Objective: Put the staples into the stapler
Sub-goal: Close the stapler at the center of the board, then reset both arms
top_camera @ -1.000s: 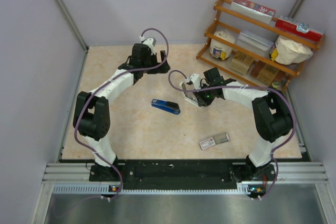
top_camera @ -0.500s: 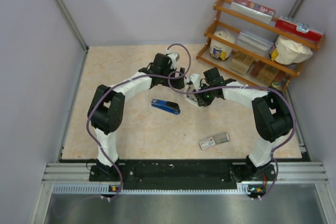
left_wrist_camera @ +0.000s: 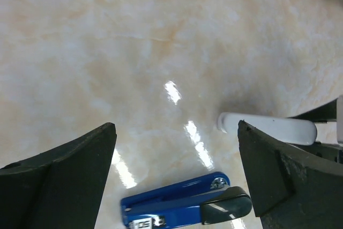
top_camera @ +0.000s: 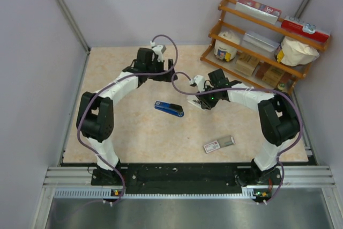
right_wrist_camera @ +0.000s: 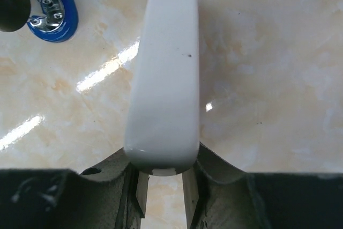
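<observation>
The blue stapler (top_camera: 169, 109) lies flat mid-table, closed; it also shows at the bottom of the left wrist view (left_wrist_camera: 182, 207) and in a corner of the right wrist view (right_wrist_camera: 51, 4). My left gripper (top_camera: 162, 72) (left_wrist_camera: 174, 127) hovers open above and behind it, holding nothing. My right gripper (top_camera: 205, 100) (right_wrist_camera: 163, 170) is shut on the rear end of a white stapler (top_camera: 199, 100) (right_wrist_camera: 163, 79) (left_wrist_camera: 265, 128), just right of the blue one. The red-and-white staples box (top_camera: 218, 144) with its grey tray lies near the front right; the strips are too small to make out.
A wooden shelf rack (top_camera: 214, 38) with boxes, jars and bags stands at the back right corner. Grey walls close off the table at the back and on both sides. The arm bases sit on a black rail (top_camera: 182, 174) at the near edge.
The left arm swung right toward the white stapler half a second ago, then came back to the left, near where it was. The right arm and the blue stapler stay put, but the white stapler's raised top has been swung down shut.
</observation>
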`<state>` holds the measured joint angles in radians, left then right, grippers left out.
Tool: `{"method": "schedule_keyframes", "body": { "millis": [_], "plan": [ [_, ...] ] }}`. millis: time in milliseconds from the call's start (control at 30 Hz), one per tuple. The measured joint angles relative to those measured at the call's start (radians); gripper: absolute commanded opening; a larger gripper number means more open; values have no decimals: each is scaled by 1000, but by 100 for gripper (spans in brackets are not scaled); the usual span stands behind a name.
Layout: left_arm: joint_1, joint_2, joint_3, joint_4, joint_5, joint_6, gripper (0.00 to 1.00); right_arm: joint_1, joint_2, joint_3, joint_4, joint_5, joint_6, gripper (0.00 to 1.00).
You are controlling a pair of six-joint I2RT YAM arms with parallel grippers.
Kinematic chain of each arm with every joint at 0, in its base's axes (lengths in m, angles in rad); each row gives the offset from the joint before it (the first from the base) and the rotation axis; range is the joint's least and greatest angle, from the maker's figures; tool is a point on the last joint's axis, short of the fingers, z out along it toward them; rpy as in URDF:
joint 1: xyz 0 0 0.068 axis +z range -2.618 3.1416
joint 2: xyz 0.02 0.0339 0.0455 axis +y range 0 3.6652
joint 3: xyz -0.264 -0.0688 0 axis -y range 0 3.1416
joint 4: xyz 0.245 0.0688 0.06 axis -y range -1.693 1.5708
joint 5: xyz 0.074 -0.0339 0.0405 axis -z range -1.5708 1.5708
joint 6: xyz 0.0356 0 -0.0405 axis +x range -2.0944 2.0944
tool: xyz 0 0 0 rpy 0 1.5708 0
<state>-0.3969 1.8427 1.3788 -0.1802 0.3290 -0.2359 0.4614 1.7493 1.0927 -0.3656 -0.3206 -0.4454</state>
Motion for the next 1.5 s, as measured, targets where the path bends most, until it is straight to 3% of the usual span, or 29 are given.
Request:
{"method": "schedule_keyframes", "body": {
  "millis": [267, 400, 433, 467, 667, 1000, 1367, 1500],
  "plan": [
    [146, -138, -32, -9, 36, 28, 99, 0, -92, 2, -65, -44, -20, 36],
    [150, -216, -60, -44, 64, 78, 99, -5, -156, 10, -116, -45, -33, 49],
    [151, -233, -63, -58, 71, 95, 99, -5, -175, 15, -130, -37, -35, 56],
    [152, -250, -66, -68, 75, 112, 99, -5, -196, 20, -140, -29, -37, 98],
    [175, -413, -90, -142, 77, 228, 99, -7, -402, 45, -178, 85, -51, 99],
    [194, -831, -229, -141, -8, 339, 99, -8, -731, 44, -117, 393, 8, 99],
    [194, -1102, -420, -62, -49, 399, 99, -8, -1229, -312, 286, 537, 60, 99],
    [194, -1135, -537, -24, -66, 426, 99, -8, -1292, -407, 386, 562, 47, 99]
  ]
}}
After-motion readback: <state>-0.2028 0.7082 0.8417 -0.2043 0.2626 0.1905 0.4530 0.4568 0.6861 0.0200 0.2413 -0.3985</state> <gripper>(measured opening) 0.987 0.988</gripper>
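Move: The right fingers are still around the right-hand end of the white stapler; its middle lies about 3 cm left, 1 cm ahead and 1 cm below that hand. The blue stapler is some 15 cm left and 2 cm back of the right hand, the staple box roughly 17 cm back and 7 cm right. From the raised left hand, the white stapler is about 11 cm right, 8 cm back and 11 cm below; the blue one lies 11 cm back, 1 cm left. Upward and away, both hands leave the closed white stapler. The right fingers open wide and come free, rising about 33 cm while swinging right and somewhat back, tipping up to point forward and turning clockwise. The left, empty and wide open, first swings left, then climbs and draws back past 15 cm, fingers tilting up, and dips slightly at the end. ##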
